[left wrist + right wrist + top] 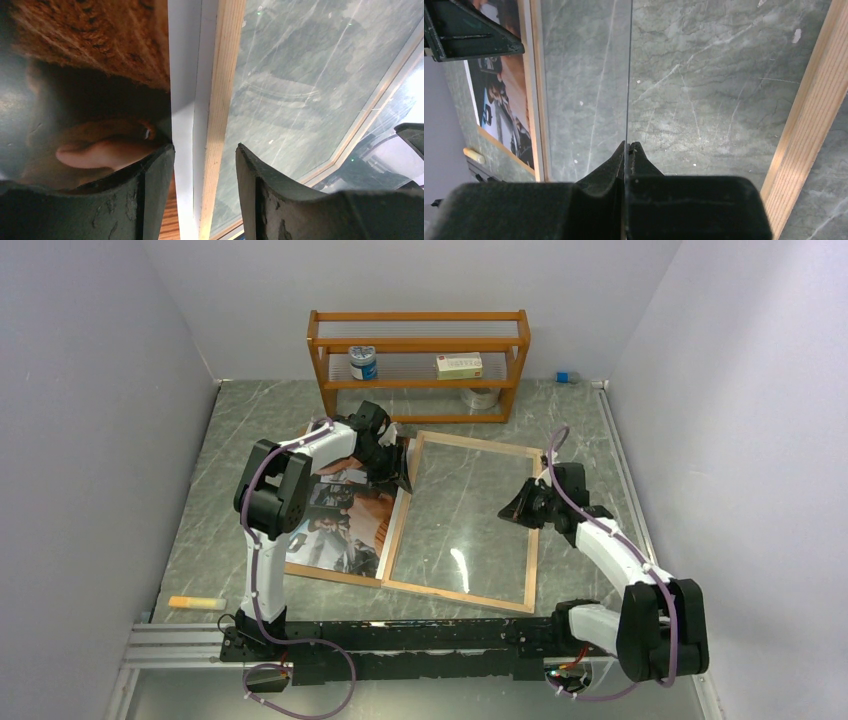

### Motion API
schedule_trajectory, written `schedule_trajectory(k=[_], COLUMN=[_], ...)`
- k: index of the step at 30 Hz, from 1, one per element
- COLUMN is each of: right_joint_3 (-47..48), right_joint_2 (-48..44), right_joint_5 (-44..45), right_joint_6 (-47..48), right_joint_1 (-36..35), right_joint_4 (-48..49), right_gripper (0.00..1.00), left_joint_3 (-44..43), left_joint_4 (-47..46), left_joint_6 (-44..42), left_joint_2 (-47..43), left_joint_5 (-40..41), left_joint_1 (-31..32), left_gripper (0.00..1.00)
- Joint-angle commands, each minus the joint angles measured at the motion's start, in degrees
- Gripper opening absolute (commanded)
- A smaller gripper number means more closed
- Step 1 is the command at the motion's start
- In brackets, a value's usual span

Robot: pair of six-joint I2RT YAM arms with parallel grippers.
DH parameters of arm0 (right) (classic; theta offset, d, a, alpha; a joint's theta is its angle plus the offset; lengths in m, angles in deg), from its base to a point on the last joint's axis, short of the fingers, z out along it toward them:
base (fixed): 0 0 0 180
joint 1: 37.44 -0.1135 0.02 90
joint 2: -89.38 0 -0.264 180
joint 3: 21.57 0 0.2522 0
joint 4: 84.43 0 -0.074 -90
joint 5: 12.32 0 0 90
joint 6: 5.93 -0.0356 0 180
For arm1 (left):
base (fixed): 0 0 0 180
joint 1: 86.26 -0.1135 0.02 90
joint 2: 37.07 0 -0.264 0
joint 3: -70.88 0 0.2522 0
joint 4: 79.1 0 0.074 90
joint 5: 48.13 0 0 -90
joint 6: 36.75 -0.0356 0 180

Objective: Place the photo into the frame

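Observation:
The frame (pixel 400 530) lies flat mid-table, wood-coloured rim up. In the left wrist view my left gripper (pixel 205 155) is open and straddles the frame's left rim (pixel 200 100), with a small gap beside the right finger (pixel 265 200). From above, the left gripper (pixel 405 478) is at the rim's far end. The photo (pixel 345 515) lies on a brown board (pixel 100 35) left of the frame, partly under the left arm. My right gripper (pixel 628 145) is shut on the thin edge of the clear pane (pixel 584 75), inside the frame's right rim (pixel 809 125). Seen from above, the right gripper (pixel 512 508) is over the frame's right side.
An orange wooden shelf rack (pixel 420 340) stands at the back with a jar (pixel 362 362), a small box (pixel 459 365) and a tape roll (pixel 482 397). A yellow stick (pixel 197 602) lies near the front left. Grey walls close in on both sides.

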Motion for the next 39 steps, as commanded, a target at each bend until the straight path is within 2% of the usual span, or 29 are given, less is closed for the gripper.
schedule_trajectory(k=[1,10,20,29,31,39], right_joint_3=[-1.8,-5.8,-5.9,-6.3,-5.3,-4.3], right_joint_2=[-2.7,-11.1,-8.7,-6.0,-4.6,-4.2], right_joint_5=[-3.0,-3.6,1.7,0.8,0.9,2.4], right_joint_6=[0.4,1.4,-0.2,-0.6,-0.8,-1.2], right_joint_1=[-0.2,-0.1,-0.1,-0.1,-0.1,-0.2], right_joint_4=[7.5,12.4,10.9,14.4,13.5,8.5], right_gripper=[0.00,0.00,0.00,0.00,0.06,0.42], left_joint_3=[0.8,0.8,1.0,1.0,0.9,0.8], left_joint_4=[2.7,3.0,2.8,2.7,2.8,2.8], left_joint_6=[-1.2,-1.0,-0.9,-0.9,-0.9,-0.7], left_joint_2=[4.0,4.5,4.7,5.0,5.0,4.5], left_joint_5=[5.4,5.8,5.3,4.8,5.0,4.8], left_joint_1=[0.4,0.3,0.4,0.4,0.3,0.4], left_gripper=[0.56,0.55,0.55,0.55,0.55,0.58])
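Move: The right hand already pinches the right edge of a clear sheet, about 6 cm above the wooden frame; the frame's middle lies some 6 cm to its left and 1 cm ahead, its right bar level with the hand and about 5 cm to the right. The photo lies roughly 27 cm to the left and 4 cm farther out than this hand. From the left hand, the frame's middle is about 11 cm right, 7 cm back and 2 cm lower. Still pinching the clear sheet's right edge above the frame, the right hand lifts about 3 cm, its fingers tipping up some 10 degrees, then sinks some 3.5 cm towards the frame, to just below its starting height. Near the end of the descent its fingers open about a third, easing the pinch with the sheet's edge still between them, while the left hand stays put with its half-open fingers astride the frame's left bar and the photo's white border. ##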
